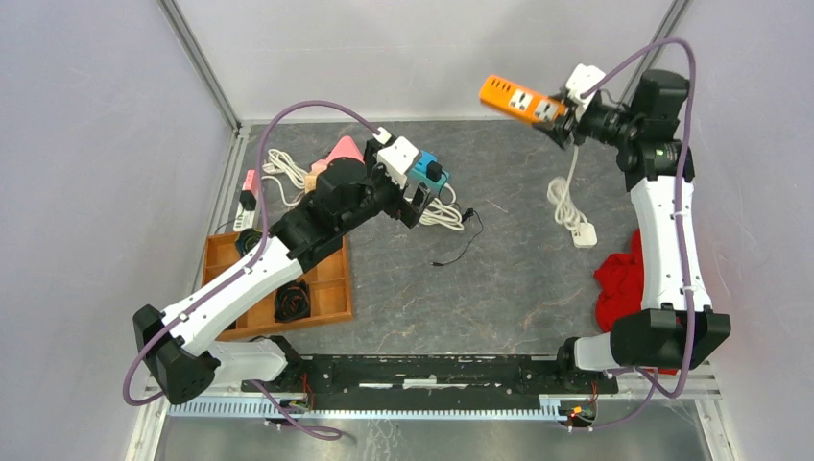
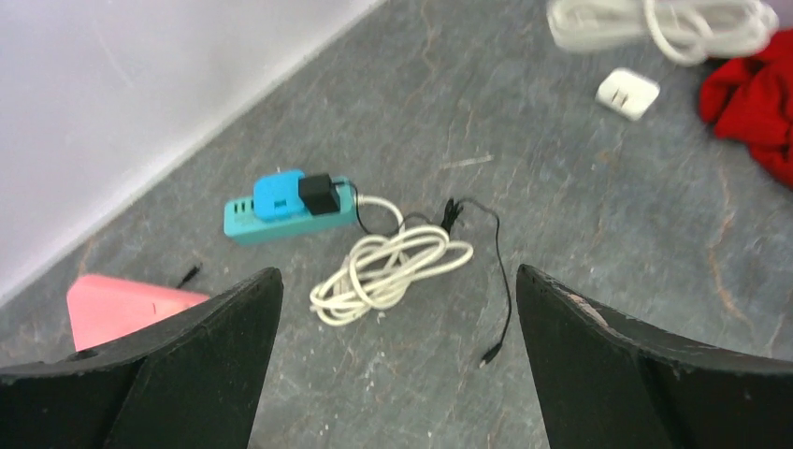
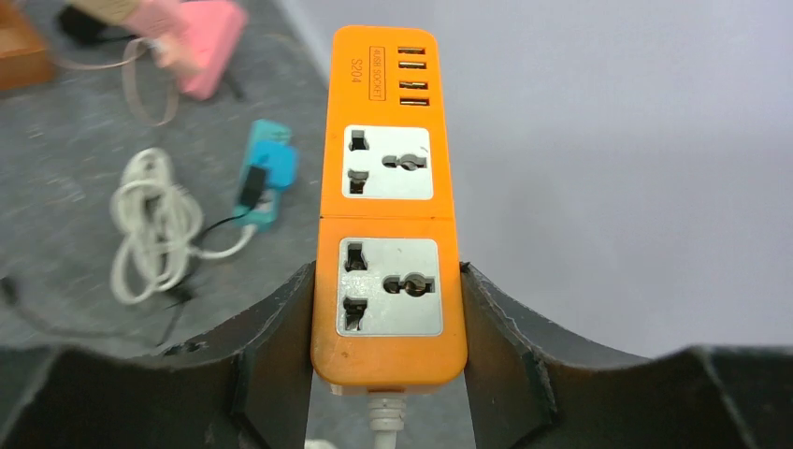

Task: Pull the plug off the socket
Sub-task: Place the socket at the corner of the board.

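A teal socket strip (image 2: 245, 220) lies on the grey table with a blue adapter (image 2: 278, 194) and a black plug (image 2: 320, 194) seated in it. My left gripper (image 2: 397, 273) hangs open above the table, short of that strip, with nothing between its fingers. From overhead the strip (image 1: 425, 168) shows just past the left wrist. My right gripper (image 3: 385, 269) is shut on the cable end of an orange socket strip (image 3: 388, 206) and holds it in the air at the back right (image 1: 518, 99). Both of the orange strip's sockets are bare.
A coiled white cable (image 2: 374, 276) and a thin black lead (image 2: 500, 309) lie near the teal strip. The orange strip's white cable hangs in a coil; a white plug (image 1: 584, 233) lies apart on the table. A red cloth (image 1: 622, 283) lies right; a wooden tray (image 1: 331, 288) and a pink block (image 1: 341, 152) lie left.
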Controlling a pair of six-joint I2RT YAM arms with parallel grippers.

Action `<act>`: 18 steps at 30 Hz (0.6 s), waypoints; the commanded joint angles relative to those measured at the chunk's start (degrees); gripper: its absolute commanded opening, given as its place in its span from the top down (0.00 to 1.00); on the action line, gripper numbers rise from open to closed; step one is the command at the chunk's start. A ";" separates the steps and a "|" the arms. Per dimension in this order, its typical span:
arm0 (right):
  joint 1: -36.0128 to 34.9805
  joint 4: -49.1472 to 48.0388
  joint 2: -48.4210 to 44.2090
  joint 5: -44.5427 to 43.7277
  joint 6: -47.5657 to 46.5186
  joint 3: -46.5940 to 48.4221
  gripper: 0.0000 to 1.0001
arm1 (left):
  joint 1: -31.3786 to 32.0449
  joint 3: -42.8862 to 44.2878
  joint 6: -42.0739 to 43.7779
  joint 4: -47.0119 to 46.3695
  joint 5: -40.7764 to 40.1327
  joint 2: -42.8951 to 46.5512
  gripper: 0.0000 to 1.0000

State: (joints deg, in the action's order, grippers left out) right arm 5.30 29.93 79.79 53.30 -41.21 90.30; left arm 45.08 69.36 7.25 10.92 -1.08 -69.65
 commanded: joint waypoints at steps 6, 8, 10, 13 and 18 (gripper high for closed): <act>0.85 -27.70 9.58 -20.06 8.98 7.64 1.00 | -0.26 -4.35 -0.72 -5.19 -3.58 2.00 0.00; 0.85 -29.51 13.59 -23.81 9.75 11.26 1.00 | -0.26 -4.88 -0.59 -5.56 -3.82 2.29 0.00; 0.94 -30.29 17.95 -27.40 10.00 15.42 1.00 | -0.27 -5.02 -0.43 -5.66 -3.82 2.25 0.00; 0.94 -34.77 23.34 -34.90 10.93 17.15 1.00 | -0.32 -5.10 -0.24 -5.51 -4.21 1.81 0.00; 1.02 -40.89 29.75 -46.67 9.55 12.30 1.00 | -0.43 -5.04 -0.26 -5.38 -4.32 0.86 0.00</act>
State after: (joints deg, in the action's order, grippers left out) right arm 5.87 1.10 107.24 19.33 -31.09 103.68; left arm 45.06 64.34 7.27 8.32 -4.49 -69.06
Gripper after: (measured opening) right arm 0.565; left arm 0.994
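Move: The right hand already holds the orange socket high above the board, its coiled white cable hanging below. The far right corner area lies about 27 cm ahead, 25 cm to its right and some 34 cm below. The loose white plug lies about 5 cm back and 14 cm right of this hand; the teal socket is 17 cm ahead and 23 cm left. From the left hand that corner area is roughly 35 cm ahead, 51 cm right and 29 cm below. With the orange socket still pinched at its cable end, the right hand sweeps about 20 cm forward and 11 cm right towards the board's far right corner, swinging the socket some 35 degrees clockwise. It first rises about 3.5 cm, then sinks roughly 6 cm; the grip stays unchanged. The empty left hand, open, settles about 3 cm lower. ##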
